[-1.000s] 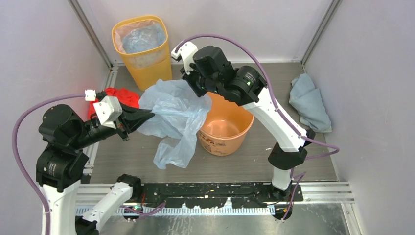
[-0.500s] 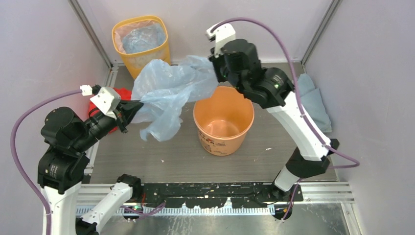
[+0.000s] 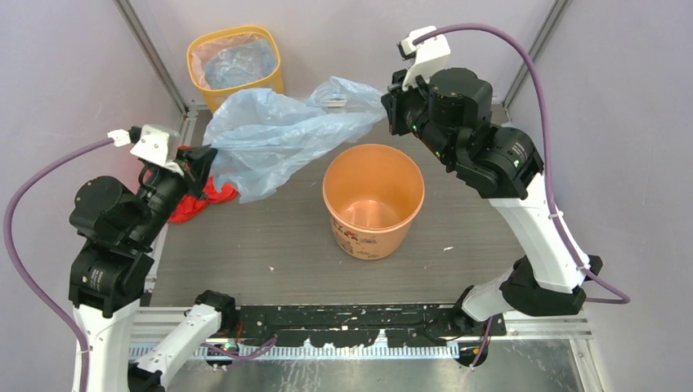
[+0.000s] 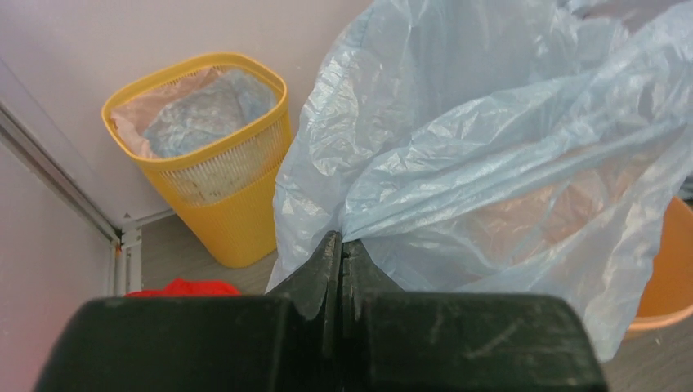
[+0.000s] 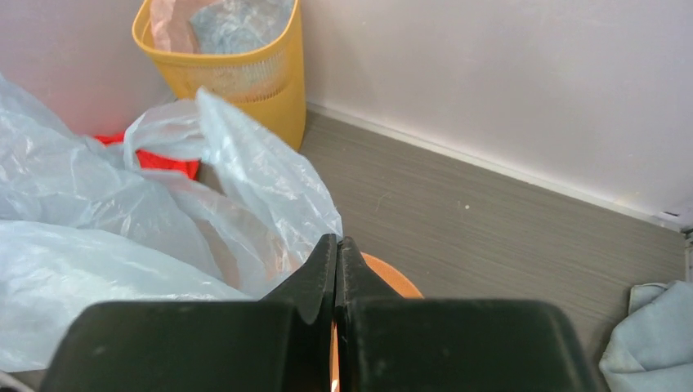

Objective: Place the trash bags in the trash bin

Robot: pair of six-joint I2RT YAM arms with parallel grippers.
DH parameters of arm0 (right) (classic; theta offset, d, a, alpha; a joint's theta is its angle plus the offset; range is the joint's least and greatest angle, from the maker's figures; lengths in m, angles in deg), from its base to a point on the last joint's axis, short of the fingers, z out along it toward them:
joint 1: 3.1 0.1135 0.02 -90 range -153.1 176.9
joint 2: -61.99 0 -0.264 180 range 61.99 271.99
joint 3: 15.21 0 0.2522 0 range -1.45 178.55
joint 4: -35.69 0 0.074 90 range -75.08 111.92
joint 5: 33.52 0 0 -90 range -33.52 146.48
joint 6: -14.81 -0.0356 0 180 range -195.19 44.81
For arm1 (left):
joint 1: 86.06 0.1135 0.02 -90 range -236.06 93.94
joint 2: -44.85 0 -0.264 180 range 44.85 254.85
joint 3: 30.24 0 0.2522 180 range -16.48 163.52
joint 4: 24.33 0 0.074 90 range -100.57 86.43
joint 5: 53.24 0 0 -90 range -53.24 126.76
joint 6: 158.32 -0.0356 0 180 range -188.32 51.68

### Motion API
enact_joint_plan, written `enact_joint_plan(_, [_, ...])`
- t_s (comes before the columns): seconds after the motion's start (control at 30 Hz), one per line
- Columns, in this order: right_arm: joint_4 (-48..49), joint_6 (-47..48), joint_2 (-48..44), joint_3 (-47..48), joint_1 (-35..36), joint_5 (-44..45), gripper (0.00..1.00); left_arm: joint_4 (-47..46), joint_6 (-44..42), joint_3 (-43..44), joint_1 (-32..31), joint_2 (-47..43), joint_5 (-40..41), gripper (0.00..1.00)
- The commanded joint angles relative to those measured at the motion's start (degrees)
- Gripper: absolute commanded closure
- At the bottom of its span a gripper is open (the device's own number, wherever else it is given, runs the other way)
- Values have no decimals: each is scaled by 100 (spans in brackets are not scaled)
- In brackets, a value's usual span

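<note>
A pale blue trash bag (image 3: 278, 135) hangs in the air, stretched between my two grippers behind and to the left of the trash bin (image 3: 330, 192). The bin is a round orange bucket standing upright mid-table, with nothing inside. My left gripper (image 3: 211, 155) is shut on the bag's left end, and the left wrist view shows the film (image 4: 490, 163) bunched at the closed tips (image 4: 342, 238). My right gripper (image 3: 386, 106) is shut on the bag's right end, high above the bin's far rim. In the right wrist view its tips (image 5: 337, 241) pinch the bag (image 5: 98, 229) over the orange rim (image 5: 392, 282).
A taller yellow bin (image 3: 212, 96) lined with a bag stands in the back left corner. A red crumpled thing (image 3: 200, 204) lies on the table below my left gripper. A blue-grey cloth (image 5: 654, 335) lies at the right, by the wall.
My right gripper has risen and swung right and back, away from over the bin. The left gripper has moved left and back. The bag, which drooped over the bin's rim, now hangs stretched between them.
</note>
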Motion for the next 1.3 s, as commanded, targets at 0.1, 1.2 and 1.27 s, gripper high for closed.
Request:
enact_joint_plan(0.1, [-383, -375, 13, -285, 2, -1191, 99, -1241, 700, 293, 32, 103, -271, 100])
enact_joint_plan(1.2, [3470, -108, -1258, -2459, 41, -1202, 99, -1667, 1586, -792, 32, -104, -494, 70])
enact_joint_plan(1.27, [3592, -88, -1117, -2380, 46, -1190, 99, -1488, 1575, -700, 32, -135, -397, 68])
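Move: Both hands already pinch the blue trash bag, stretched between them. The orange trash bin's middle lies about 27 cm right of the left hand, level with it fore and aft and some 34 cm below; from the right hand it is roughly 8 cm back, 2 cm left and 39 cm below. The yellow bin stands some 26 cm ahead of the left hand and 1 cm left, and the red cloth about 10 cm ahead and 10 cm left of it, on the table. The left fingers part late on, giving up their pinch with bag film still between them, after that hand has risen about 8 cm, then come down and drifted right towards the right hand, rolling left side down. The right hand keeps its pinch throughout, sweeping the bag down some 10 cm, left and back, then swinging it up to finish slightly above its start, turned counter-clockwise and tipped up, left side raised. ##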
